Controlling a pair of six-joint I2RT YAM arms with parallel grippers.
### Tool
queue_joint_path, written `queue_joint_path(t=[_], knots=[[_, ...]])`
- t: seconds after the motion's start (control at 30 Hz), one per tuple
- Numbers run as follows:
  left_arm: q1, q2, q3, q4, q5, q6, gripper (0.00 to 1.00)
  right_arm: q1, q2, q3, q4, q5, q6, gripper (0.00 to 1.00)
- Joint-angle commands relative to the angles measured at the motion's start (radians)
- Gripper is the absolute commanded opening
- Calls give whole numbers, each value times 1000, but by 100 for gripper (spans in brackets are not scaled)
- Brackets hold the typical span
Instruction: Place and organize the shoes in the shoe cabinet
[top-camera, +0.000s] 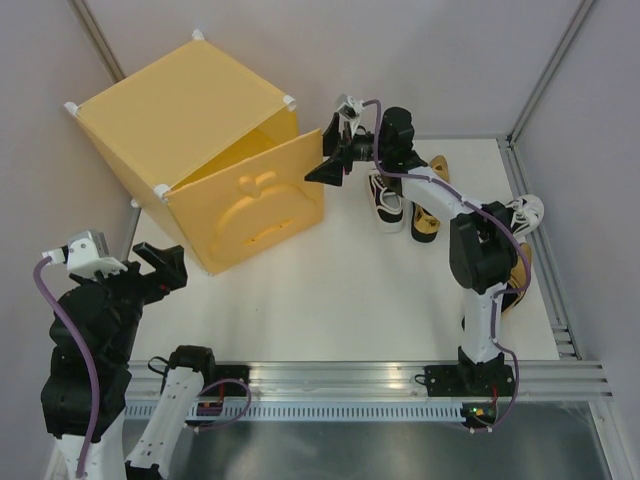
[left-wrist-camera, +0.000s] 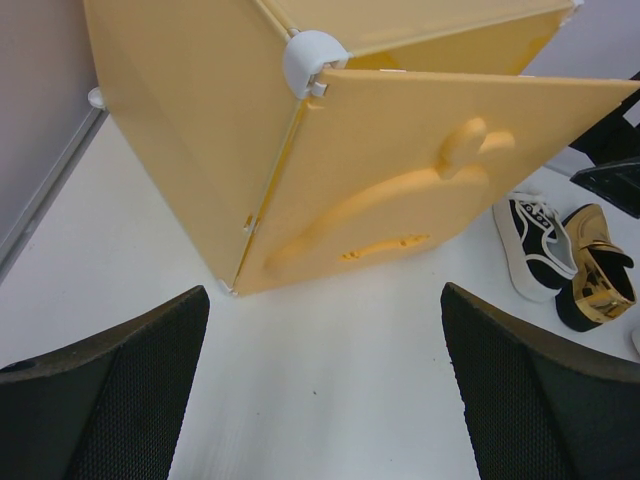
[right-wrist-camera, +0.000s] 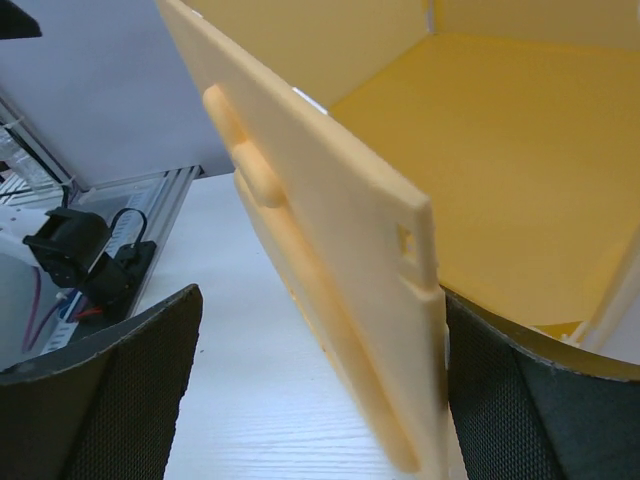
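The yellow shoe cabinet (top-camera: 170, 120) stands at the back left with its embossed door (top-camera: 255, 205) partly swung open. My right gripper (top-camera: 325, 155) is open and straddles the door's free edge (right-wrist-camera: 415, 250), which lies close to the right-hand finger (right-wrist-camera: 530, 410); the empty yellow inside (right-wrist-camera: 500, 150) shows behind it. A black-and-white sneaker (top-camera: 385, 200) and a gold slip-on (top-camera: 425, 222) lie side by side right of the door, also seen as sneaker (left-wrist-camera: 540, 245) and slip-on (left-wrist-camera: 595, 280). A white sneaker (top-camera: 527, 212) lies at the far right. My left gripper (top-camera: 162, 266) hangs open and empty in front of the cabinet.
Another gold shoe (top-camera: 438, 166) peeks out behind the right arm, whose elbow (top-camera: 480, 250) partly hides a further gold one (top-camera: 520, 280). Grey walls close in the back and both sides. A metal rail (top-camera: 350, 378) runs along the near edge.
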Motion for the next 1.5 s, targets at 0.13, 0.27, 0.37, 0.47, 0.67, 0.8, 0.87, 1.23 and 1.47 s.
queue_joint_path(t=[0.13,0.27,0.37,0.47,0.67,0.8,0.87,1.23,1.47], knots=[[-4,-13,38,-8,-26,-14,100,16,-246,-198,46,-65,-34,96],[-4,-11,44,-8,-36,-17,100,31,-367,-260,-267,-33,-232,96],[-4,-5,50,-8,-36,-19,100,68,-450,-261,-612,36,-496,97],[-4,10,54,-4,-36,-25,100,109,-525,-299,-767,71,-605,97],[-4,48,64,10,-26,-23,100,169,-718,-476,-798,166,-582,98],[-4,75,85,16,-20,-22,100,188,-836,-543,-833,211,-565,98],[-4,81,97,18,-20,-20,100,191,-888,-553,-864,229,-559,98],[-4,122,123,18,4,-31,100,310,-976,-638,-812,243,-478,98],[-4,134,124,18,9,-31,100,466,-976,-689,-712,291,-400,98]])
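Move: The right hand's open fingers, pointing left, already straddle the free edge of the half-open cabinet door. The middle of that edge lies about 2 cm left, 1 cm ahead and 8 cm below. The cabinet stands some 33 cm left and 6 cm ahead, the black-and-white sneaker 18 cm right and 4 cm ahead, and the gold shoe 30 cm right and 4 cm ahead. From the left hand, the door edge lies roughly 27 cm ahead and 31 cm right. With the far finger already behind the door, on its inner face, the right hand sweeps back about 30 cm, swinging the door edge towards the robot, while drifting some 5 cm right and rising a little before sinking again. Its fingers stay wide open and their tips dip about 15 degrees, ending clear of the door on its right side. ##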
